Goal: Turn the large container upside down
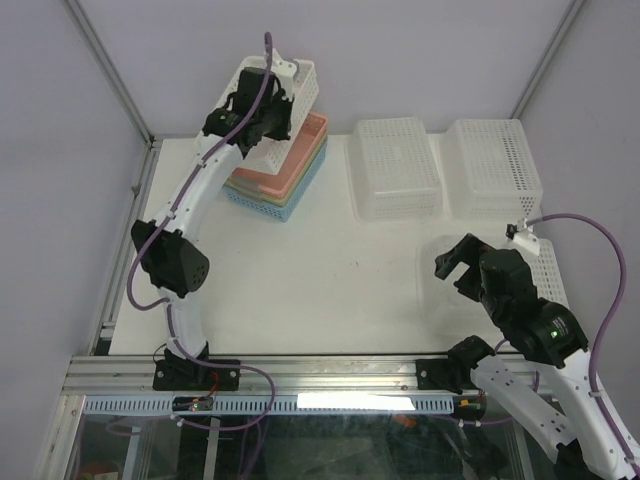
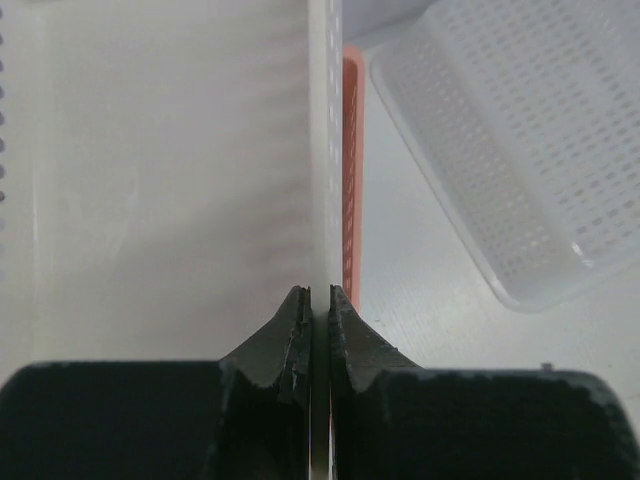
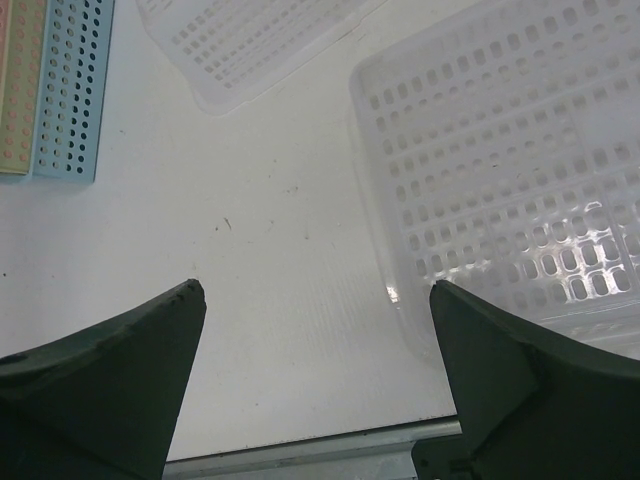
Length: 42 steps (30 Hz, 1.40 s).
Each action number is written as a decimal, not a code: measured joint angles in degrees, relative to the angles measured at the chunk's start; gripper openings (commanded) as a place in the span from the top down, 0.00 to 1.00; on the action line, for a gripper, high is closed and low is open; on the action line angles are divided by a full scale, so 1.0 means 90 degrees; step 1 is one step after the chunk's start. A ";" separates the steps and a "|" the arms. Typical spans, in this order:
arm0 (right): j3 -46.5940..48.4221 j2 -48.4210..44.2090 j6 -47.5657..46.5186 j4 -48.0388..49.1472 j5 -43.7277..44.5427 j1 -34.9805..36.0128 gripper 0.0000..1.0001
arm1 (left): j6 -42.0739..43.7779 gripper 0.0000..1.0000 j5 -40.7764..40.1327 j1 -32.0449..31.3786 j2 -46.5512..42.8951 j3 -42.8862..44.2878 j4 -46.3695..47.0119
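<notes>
My left gripper (image 1: 265,110) is shut on the wall of the large white perforated container (image 1: 290,90) and holds it tilted, in the air, above a stack of pink and blue baskets (image 1: 285,180) at the back left. In the left wrist view the jaws (image 2: 318,292) pinch the thin white wall (image 2: 170,180), with an orange basket rim (image 2: 351,170) just behind it. My right gripper (image 1: 455,262) is open and empty, high over the table at the front right; it also shows in the right wrist view (image 3: 315,290).
Two white baskets (image 1: 397,168) (image 1: 493,165) lie bottom up at the back right. Another white basket (image 3: 510,150) sits at the right edge beside my right gripper, partly under that arm (image 1: 548,268). The table's metal front rail (image 3: 300,455) is just below the right jaws.
</notes>
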 measured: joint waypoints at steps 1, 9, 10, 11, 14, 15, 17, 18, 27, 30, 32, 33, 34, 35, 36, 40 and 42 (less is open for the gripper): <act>0.0000 0.0000 0.0000 0.0002 -0.0005 0.0000 0.01 | -0.0024 1.00 -0.0005 0.0000 -0.0153 0.0073 -0.0019; -0.0095 0.0095 -0.0029 0.0192 0.0005 0.0000 0.01 | -0.1345 1.00 0.0918 -0.0010 -0.2538 -0.0750 0.1008; -0.0095 0.0131 -0.0046 0.0204 0.0027 0.0000 0.01 | -0.1676 1.00 0.1144 -0.0019 -0.2946 -0.1209 0.1372; -0.0090 0.0185 -0.0068 0.0206 0.0090 0.0000 0.01 | -0.2113 1.00 0.1387 -0.0056 -0.3412 -0.1824 0.1870; 0.0017 0.0306 -0.0158 0.0104 0.0350 0.0000 0.01 | -0.3351 1.00 0.1928 -0.0287 -0.4495 -0.3587 0.3133; 0.0121 0.0333 -0.0202 0.0039 0.0474 0.0000 0.01 | -0.3660 1.00 0.2057 -0.0391 -0.4692 -0.4002 0.3398; 0.0413 0.0325 -0.0306 -0.0070 0.0770 0.0000 0.01 | -0.4362 1.00 0.2254 -0.0741 -0.4979 -0.4957 0.4056; 0.0544 0.0291 -0.0350 -0.0085 0.0886 0.0000 0.01 | -0.4631 1.00 0.2344 -0.0920 -0.5020 -0.5309 0.4289; 0.1336 -0.0333 -0.0682 -0.0104 0.2028 0.0000 0.01 | -0.7553 1.00 0.2526 -0.2212 -0.5275 -0.8641 0.7728; 0.1336 -0.0333 -0.0699 -0.0134 0.2074 0.0000 0.01 | -0.8446 1.00 0.2526 -0.2220 -0.5112 -0.9126 0.9056; 0.1336 -0.0328 -0.0695 -0.0180 0.2072 0.0000 0.01 | -0.9027 1.00 0.2509 -0.2256 -0.4801 -0.9287 1.0134; 0.1336 -0.0328 -0.0690 -0.0211 0.2069 0.0000 0.01 | -0.9289 1.00 0.2467 -0.2276 -0.4614 -0.9362 1.0654; 0.1336 -0.0328 -0.0678 -0.0236 0.2067 0.0000 0.01 | -0.9573 1.00 0.2397 -0.2322 -0.4396 -0.9462 1.1193; 0.1333 -0.0328 -0.0670 -0.0250 0.2059 0.0000 0.01 | -0.9816 1.00 0.2348 -0.2380 -0.4197 -0.9566 1.1616; 0.1333 -0.0328 -0.0663 -0.0260 0.2047 0.0000 0.01 | -1.0059 1.00 0.2300 -0.2448 -0.3980 -0.9692 1.2031; 0.1314 -0.0328 -0.0631 -0.0277 0.2018 0.0000 0.01 | -1.0727 1.00 0.2191 -0.2640 -0.3123 -0.9918 1.2913; 0.1285 -0.0328 -0.0617 -0.0294 0.1984 0.0000 0.01 | -1.0926 1.00 0.2159 -0.2691 -0.2773 -0.9938 1.3087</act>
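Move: The left hand already pinches the white container's right-hand rim, raised over the basket stack, whose pink top basket lies about 7 cm to its left and 15 cm below. The bare table spot it heads for is some 28 cm back, 19 cm right and 24 cm down; the near overturned container is about 30 cm back and 45 cm right, the middle one level ahead and 26 cm right. From the empty right hand that spot lies about 5 cm ahead and 12 cm left. Keeping its pinch on the container's rim, the left hand swings the container back and to the right, away from the stack towards the bare table spot, about 28 cm back. It arcs up some 20 cm, then sinks again, rolling roughly 100 degrees with its left side going down. The right hand, still wide open, rises about 8 cm and moves 7 cm right, its fingers tilting up some 15 degrees. ##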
